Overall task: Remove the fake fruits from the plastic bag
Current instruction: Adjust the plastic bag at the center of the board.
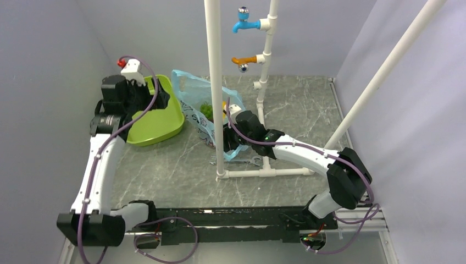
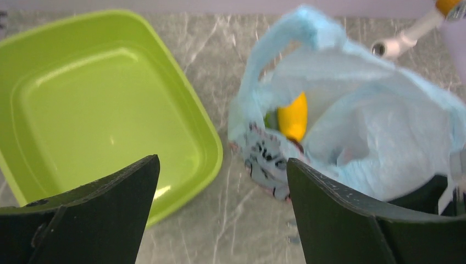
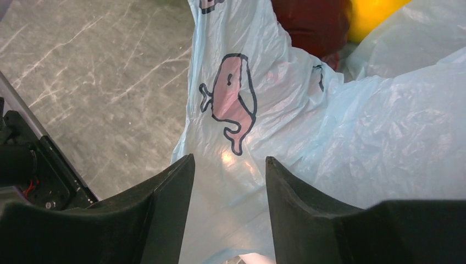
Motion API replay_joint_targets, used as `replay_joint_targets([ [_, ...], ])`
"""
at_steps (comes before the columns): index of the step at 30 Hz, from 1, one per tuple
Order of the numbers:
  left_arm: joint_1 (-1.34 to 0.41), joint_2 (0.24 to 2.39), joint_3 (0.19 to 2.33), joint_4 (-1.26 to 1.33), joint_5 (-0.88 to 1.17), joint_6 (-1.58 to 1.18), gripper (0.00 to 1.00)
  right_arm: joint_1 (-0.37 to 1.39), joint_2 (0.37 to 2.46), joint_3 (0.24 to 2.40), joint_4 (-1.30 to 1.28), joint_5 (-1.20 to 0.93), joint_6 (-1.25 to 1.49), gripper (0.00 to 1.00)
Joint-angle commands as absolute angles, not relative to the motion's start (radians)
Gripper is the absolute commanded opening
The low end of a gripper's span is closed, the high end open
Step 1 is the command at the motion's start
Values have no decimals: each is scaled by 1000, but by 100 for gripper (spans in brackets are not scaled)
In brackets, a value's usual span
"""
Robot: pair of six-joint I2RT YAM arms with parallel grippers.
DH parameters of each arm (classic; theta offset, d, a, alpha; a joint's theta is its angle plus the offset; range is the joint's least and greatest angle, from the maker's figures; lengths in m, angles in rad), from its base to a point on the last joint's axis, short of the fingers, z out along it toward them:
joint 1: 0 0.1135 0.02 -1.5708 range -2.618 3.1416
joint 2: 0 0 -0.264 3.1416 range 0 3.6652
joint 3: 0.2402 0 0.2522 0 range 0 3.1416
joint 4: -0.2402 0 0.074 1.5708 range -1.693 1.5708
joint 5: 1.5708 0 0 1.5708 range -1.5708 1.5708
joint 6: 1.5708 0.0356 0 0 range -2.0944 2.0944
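Observation:
The light-blue plastic bag (image 1: 193, 99) lies crumpled on the table just right of the tray, its mouth gaping. Inside it show a yellow fruit (image 2: 293, 116), a dark red fruit (image 3: 313, 25) and a green grape bunch (image 1: 206, 109); the orange one is hidden. My left gripper (image 2: 221, 159) hovers between tray and bag with its jaws wide apart and nothing in them. My right gripper (image 3: 229, 158) sits low at the bag's near side (image 1: 231, 142). Its jaws stand apart over the bag's printed film (image 3: 231, 104), which lies loose in the gap, not pinched.
A lime-green tray (image 1: 165, 118) stands left of the bag and holds nothing. A white pipe post (image 1: 215, 82) rises right in front of the bag, and its base rail (image 1: 264, 173) runs along the table. A small metal tool (image 1: 251, 161) lies by the rail. Walls close both sides.

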State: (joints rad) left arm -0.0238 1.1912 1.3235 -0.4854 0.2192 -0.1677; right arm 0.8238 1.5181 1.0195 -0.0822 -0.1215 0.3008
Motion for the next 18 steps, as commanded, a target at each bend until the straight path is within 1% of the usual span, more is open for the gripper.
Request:
replay_joint_targets([
  [1, -21, 1057, 1194, -595, 328, -233, 89, 825, 1474, 1055, -64, -98, 317, 55],
  [5, -37, 914, 1056, -447, 633, -328, 83, 825, 1473, 1050, -55, -101, 317, 56],
  [6, -55, 903, 1029, -392, 676, -359, 82, 825, 1471, 1046, -51, -103, 318, 56],
  [8, -118, 922, 1002, -304, 684, -405, 81, 823, 1467, 1032, -37, -107, 326, 56],
  [10, -172, 1000, 1016, -251, 685, -425, 80, 825, 1461, 1018, -22, -105, 340, 56],
  [12, -205, 1120, 1078, -246, 684, -416, 74, 824, 1451, 1000, -7, -99, 354, 56],
  [15, -225, 1360, 1229, -308, 695, -361, 65, 825, 1439, 966, 38, -90, 376, 55],
  [18, -225, 1574, 1411, -380, 680, -334, 55, 825, 1447, 957, 51, -80, 388, 52],
])
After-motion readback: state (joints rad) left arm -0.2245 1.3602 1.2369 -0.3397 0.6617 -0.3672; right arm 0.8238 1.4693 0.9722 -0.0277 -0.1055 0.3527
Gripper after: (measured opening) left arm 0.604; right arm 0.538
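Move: The open bag's middle lies about 20 cm to the left hand's right, some 2 cm farther out and 25 cm below; the green tray's centre is roughly 5 cm ahead, 4 cm left and 31 cm below. In the bag, the grapes sit 18 cm right and 4 cm ahead of that hand, the yellow fruit 25 cm right and 5 cm ahead, both some 27 cm down. From the right hand, the bag's middle is about 10 cm ahead, 5 cm left and 6 cm below. The empty left hand swings off from above the tray to the right towards the open bag, some 15 cm across and 5 cm down, first drawing back about 9 cm and then reaching forward again for most of that. On the way its wrist turns about 30 degrees clockwise, rolls and tips down while the wide-open fingers close partway, and the right hand stays by the bag's near side with fingers about half open, rising only about a centimetre. ##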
